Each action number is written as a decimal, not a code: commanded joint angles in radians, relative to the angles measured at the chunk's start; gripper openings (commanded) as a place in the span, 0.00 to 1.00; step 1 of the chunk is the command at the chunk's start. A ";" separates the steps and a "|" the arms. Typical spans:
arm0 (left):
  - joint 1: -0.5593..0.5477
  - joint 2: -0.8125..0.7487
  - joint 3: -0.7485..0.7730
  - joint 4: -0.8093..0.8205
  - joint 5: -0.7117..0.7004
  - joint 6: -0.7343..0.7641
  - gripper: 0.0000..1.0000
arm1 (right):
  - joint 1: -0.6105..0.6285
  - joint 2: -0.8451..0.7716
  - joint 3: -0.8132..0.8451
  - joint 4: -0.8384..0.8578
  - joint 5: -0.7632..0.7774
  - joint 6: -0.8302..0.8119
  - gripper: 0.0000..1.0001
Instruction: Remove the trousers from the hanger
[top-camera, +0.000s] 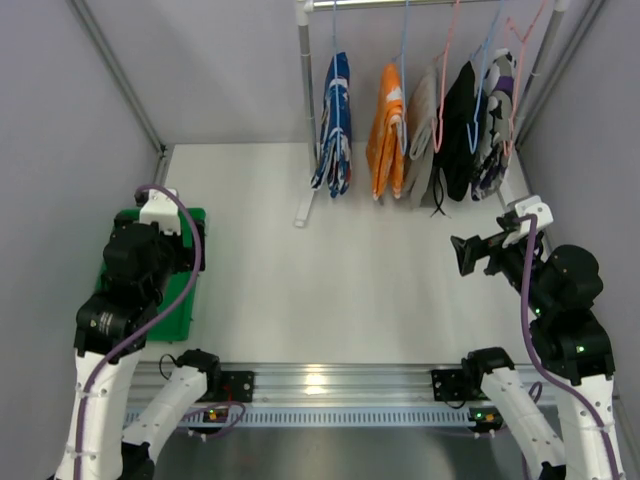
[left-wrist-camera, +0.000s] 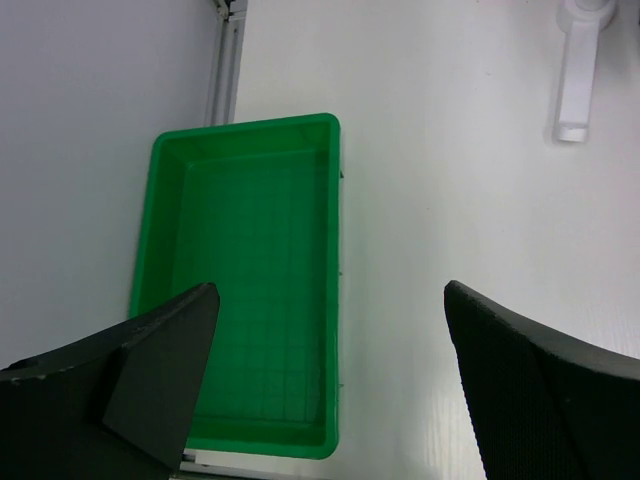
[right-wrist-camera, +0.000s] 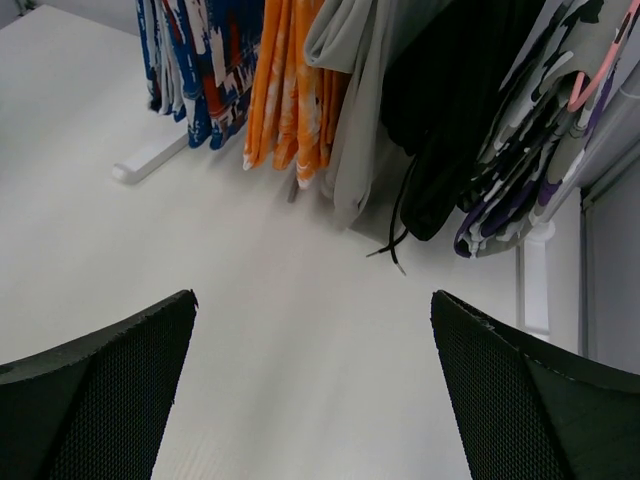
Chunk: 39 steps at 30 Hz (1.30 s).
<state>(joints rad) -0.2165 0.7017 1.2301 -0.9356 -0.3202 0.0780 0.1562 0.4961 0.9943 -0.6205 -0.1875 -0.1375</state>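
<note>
Several trousers hang on hangers from a rack at the back: blue with white pattern (top-camera: 335, 125), orange (top-camera: 387, 135), grey (top-camera: 422, 140), black (top-camera: 458, 130) and a purple-white patterned pair (top-camera: 495, 125). The right wrist view shows them as well: blue (right-wrist-camera: 200, 60), orange (right-wrist-camera: 290, 80), grey (right-wrist-camera: 355, 100), black (right-wrist-camera: 450, 110). My right gripper (top-camera: 468, 255) is open and empty, high over the table in front of the rack and apart from the cloth; its jaws (right-wrist-camera: 313, 295) stand wide. My left gripper (left-wrist-camera: 330, 290) is open and empty above the green bin.
A green bin (top-camera: 185, 290) sits at the left of the table; its rim (left-wrist-camera: 245, 125) shows in the left wrist view and nothing lies in it. The rack's white foot (top-camera: 305, 210) rests on the table. Grey walls close in on both sides.
</note>
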 joint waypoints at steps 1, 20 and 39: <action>0.006 0.018 0.014 0.069 0.052 -0.012 0.99 | -0.007 -0.007 0.013 0.005 0.019 0.009 0.99; 0.002 0.560 0.342 0.662 0.891 -0.568 0.99 | -0.035 0.058 0.147 -0.059 0.062 0.059 0.99; -0.055 1.125 0.666 1.113 1.001 -0.928 0.78 | -0.063 0.252 0.356 -0.114 0.051 0.101 0.99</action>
<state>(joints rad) -0.2581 1.8198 1.8374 -0.0288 0.6006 -0.7452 0.1081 0.7376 1.3174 -0.7090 -0.1333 -0.0483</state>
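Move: The blue trousers at the left end of the rack hang roughly 31 cm ahead of the left hand, 32 cm to its right and slightly below it. The orange trousers are next, about 10 cm right of them at the same depth and height. The rack's left post rises about 4 cm left of the blue trousers and some 5 cm farther out. From the right hand, the blue trousers are around 31 cm ahead, 30 cm left, slightly lower. Towards the blue trousers and their hanger the left hand sweeps nearly 40 cm, forward and right equally, arching up before sinking about 4 cm. The wrist rolls left side down and swings clockwise until the level fingers point forward-right, drawing in by about a fifth but staying well open. The right hand, still empty and open, rises about 6 cm and edges forward. ##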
